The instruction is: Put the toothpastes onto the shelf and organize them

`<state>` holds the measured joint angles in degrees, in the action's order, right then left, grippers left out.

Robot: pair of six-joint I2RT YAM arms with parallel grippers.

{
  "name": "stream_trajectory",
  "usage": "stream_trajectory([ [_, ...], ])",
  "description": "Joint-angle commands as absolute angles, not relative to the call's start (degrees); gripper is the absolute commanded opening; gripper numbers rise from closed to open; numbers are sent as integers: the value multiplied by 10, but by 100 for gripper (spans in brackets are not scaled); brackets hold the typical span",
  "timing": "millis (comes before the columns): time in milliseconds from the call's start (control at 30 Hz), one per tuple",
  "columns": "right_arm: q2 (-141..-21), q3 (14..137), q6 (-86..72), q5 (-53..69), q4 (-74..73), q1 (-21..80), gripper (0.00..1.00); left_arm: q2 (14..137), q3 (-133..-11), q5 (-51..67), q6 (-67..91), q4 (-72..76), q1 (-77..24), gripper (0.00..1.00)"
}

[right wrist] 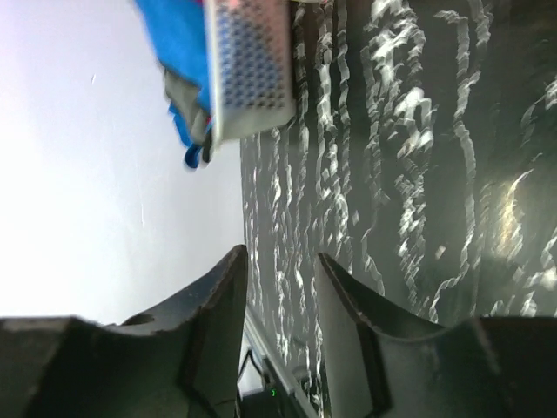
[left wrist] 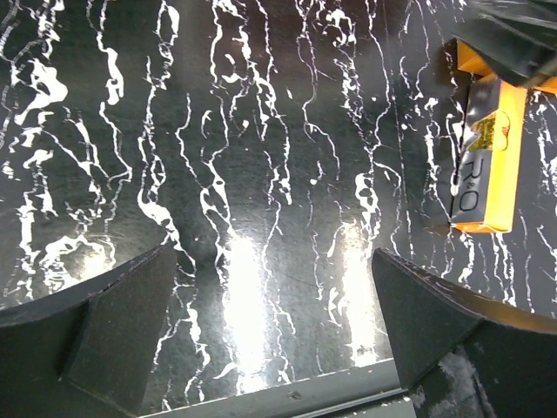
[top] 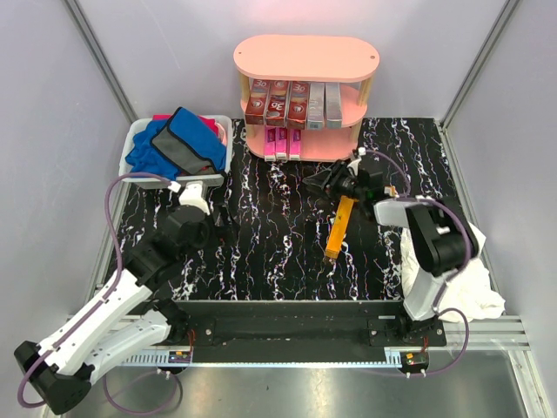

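The shelf (top: 305,57) stands at the back, salmon-pink with three tiers. Its middle tier holds dark red toothpastes (top: 278,101) and silver-grey ones (top: 324,104); pink ones (top: 283,142) stand on the bottom tier. An orange toothpaste (top: 338,228) lies loose on the black marbled table, and shows at the upper right (left wrist: 489,157) of the left wrist view. My right gripper (top: 313,182) (right wrist: 283,287) hovers just beyond the box's far end, pointing left, jaws a little apart with nothing between them. My left gripper (top: 213,225) (left wrist: 274,322) hangs wide open over bare table, left of the box.
A white bin (top: 137,138) (right wrist: 252,61) at the back left holds blue and grey cloths (top: 178,144). A white cloth (top: 466,279) lies at the table's right edge beside the right arm. Grey walls close in the sides and back.
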<state>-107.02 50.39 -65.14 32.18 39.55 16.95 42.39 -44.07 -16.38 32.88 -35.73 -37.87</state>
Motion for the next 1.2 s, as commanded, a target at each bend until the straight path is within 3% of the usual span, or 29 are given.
stream_trajectory([
  [0,-929,476,-568,305,294,173,47,461,-461,-134,345,-318,-385,99],
  [133,-777,461,-500,229,139,173,55,548,-496,-150,344,-313,-423,99],
  [267,-671,429,-452,141,48,173,83,630,-554,-164,340,-301,-466,99],
  [433,-614,412,-402,59,-22,169,98,751,-626,-163,337,-272,-500,99],
  [733,-664,439,-367,34,-76,134,98,963,-781,-113,314,-223,-535,99],
  [1167,-697,405,-371,119,-82,-37,96,1182,-990,-45,298,-232,-536,99],
])
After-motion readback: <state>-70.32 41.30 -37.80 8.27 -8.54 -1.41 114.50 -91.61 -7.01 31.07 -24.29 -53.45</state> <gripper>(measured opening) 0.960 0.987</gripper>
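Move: The near orange toothpaste lies about 30 cm to the left gripper's right, some 6 cm ahead and 16 cm below. The far orange toothpaste, lying crosswise, is roughly 11 cm farther out and 9 cm right of that one. From the right gripper, the far orange box is about 17 cm right, level fore and aft, 10 cm down; the near one 10 cm back, 8 cm right; the last pink toothpaste on the bottom shelf 16 cm ahead, 3 cm left. Sweep the open left gripper about 30 cm right towards the near orange toothpaste, easing forward and sinking above it while turning some 25 degrees clockwise and tipping down. Clear the empty right gripper away from the shelf: lift back and right, spread its fingers wide, then lower to its starting height, still heading right, rolling its left side down and turning clockwise. Touch nothing with either. ##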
